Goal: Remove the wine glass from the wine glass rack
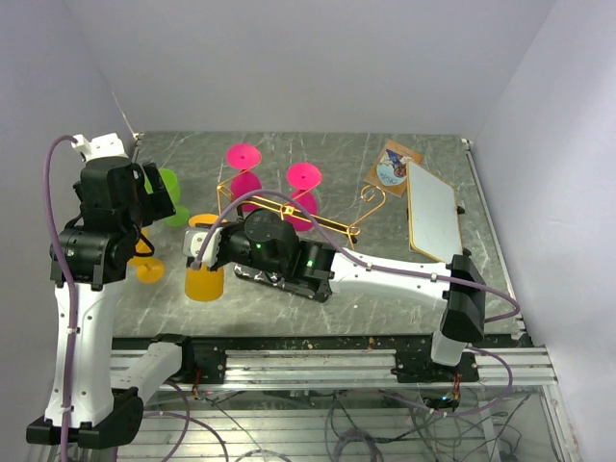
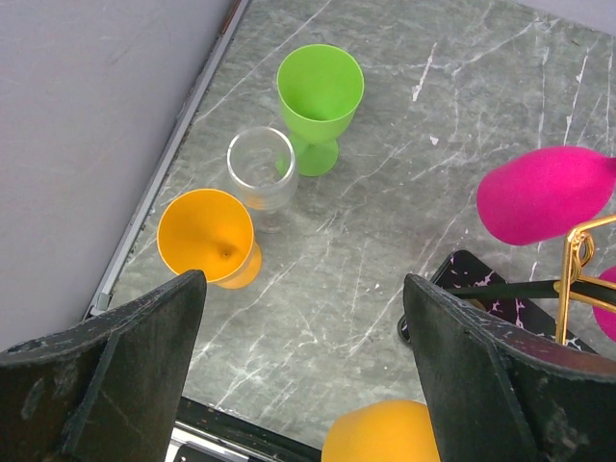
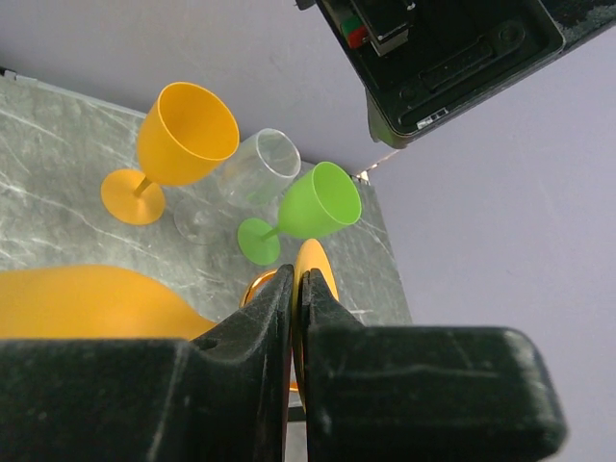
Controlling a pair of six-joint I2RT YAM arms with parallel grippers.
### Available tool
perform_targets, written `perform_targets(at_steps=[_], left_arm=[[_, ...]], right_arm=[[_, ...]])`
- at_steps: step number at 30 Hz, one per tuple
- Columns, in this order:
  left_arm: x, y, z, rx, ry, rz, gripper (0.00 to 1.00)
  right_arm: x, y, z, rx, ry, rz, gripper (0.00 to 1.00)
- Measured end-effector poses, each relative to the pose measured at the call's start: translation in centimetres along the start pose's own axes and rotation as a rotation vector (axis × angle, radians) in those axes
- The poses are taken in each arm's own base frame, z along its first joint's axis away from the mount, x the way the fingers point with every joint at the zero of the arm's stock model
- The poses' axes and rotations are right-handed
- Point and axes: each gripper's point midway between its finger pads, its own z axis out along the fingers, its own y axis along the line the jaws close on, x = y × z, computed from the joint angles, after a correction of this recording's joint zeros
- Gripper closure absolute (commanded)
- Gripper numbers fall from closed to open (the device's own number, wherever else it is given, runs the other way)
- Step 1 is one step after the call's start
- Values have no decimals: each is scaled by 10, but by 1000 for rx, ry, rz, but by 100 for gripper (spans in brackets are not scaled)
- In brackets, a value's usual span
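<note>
The wine glass rack [image 1: 358, 228] stands mid-table, its gold arms holding pink glasses [image 1: 303, 176] upside down; its black patterned base [image 2: 481, 287] shows in the left wrist view. An orange wine glass [image 1: 204, 282] hangs upside down at the rack's left end. My right gripper [image 1: 204, 237] is shut on its flat orange foot [image 3: 318, 272], with the bowl [image 3: 87, 303] below and a gold hook [image 3: 252, 286] beside the fingers. My left gripper [image 2: 303, 327] is open and empty, hovering to the left above the table; the orange bowl [image 2: 385, 433] shows at its lower edge.
Three glasses stand at the left wall: green [image 2: 320, 91], clear [image 2: 262, 166] and orange [image 2: 205, 236]. A pink glass [image 2: 544, 192] hangs on the rack. A white board [image 1: 431, 207] and a printed card [image 1: 393, 166] lie at the right.
</note>
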Motion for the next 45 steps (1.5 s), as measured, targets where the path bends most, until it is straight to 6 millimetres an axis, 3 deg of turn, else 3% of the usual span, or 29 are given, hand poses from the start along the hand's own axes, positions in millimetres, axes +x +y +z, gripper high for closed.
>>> perform_targets(at_steps=[21, 30, 45], left_arm=[[-8, 1, -11, 10, -30, -38, 6], [-29, 5, -32, 25, -104, -69, 6], [-50, 15, -65, 35, -177, -108, 7]], right_arm=[[11, -22, -4, 29, -9, -28, 100], [27, -41, -3, 37, -3, -76, 100], [29, -50, 32, 44, -45, -92, 100]])
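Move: My right hand already pinches the foot of the hanging orange wine glass. The glass's middle is about 5 cm behind that hand and 6 cm below, and its rack hook is some 3 cm under my fingers. The near pink glass hangs about 14 cm ahead and 10 cm right. On the table, roughly 25 cm below, the upright orange glass stands 20 cm left and 7 cm ahead. From my empty left hand, the held glass is about 9 cm right, 12 cm back and 8 cm below. With my right fingers still shut on the orange glass's foot, I carry the glass forward about 6 cm at nearly level height, to work the stem out of its hook. I drift slightly right at first, then swing back left towards the end. My open left hand backs away from the table, rising some 7 cm and drawing back 4 cm, fingertips tipping up about 10 degrees. ##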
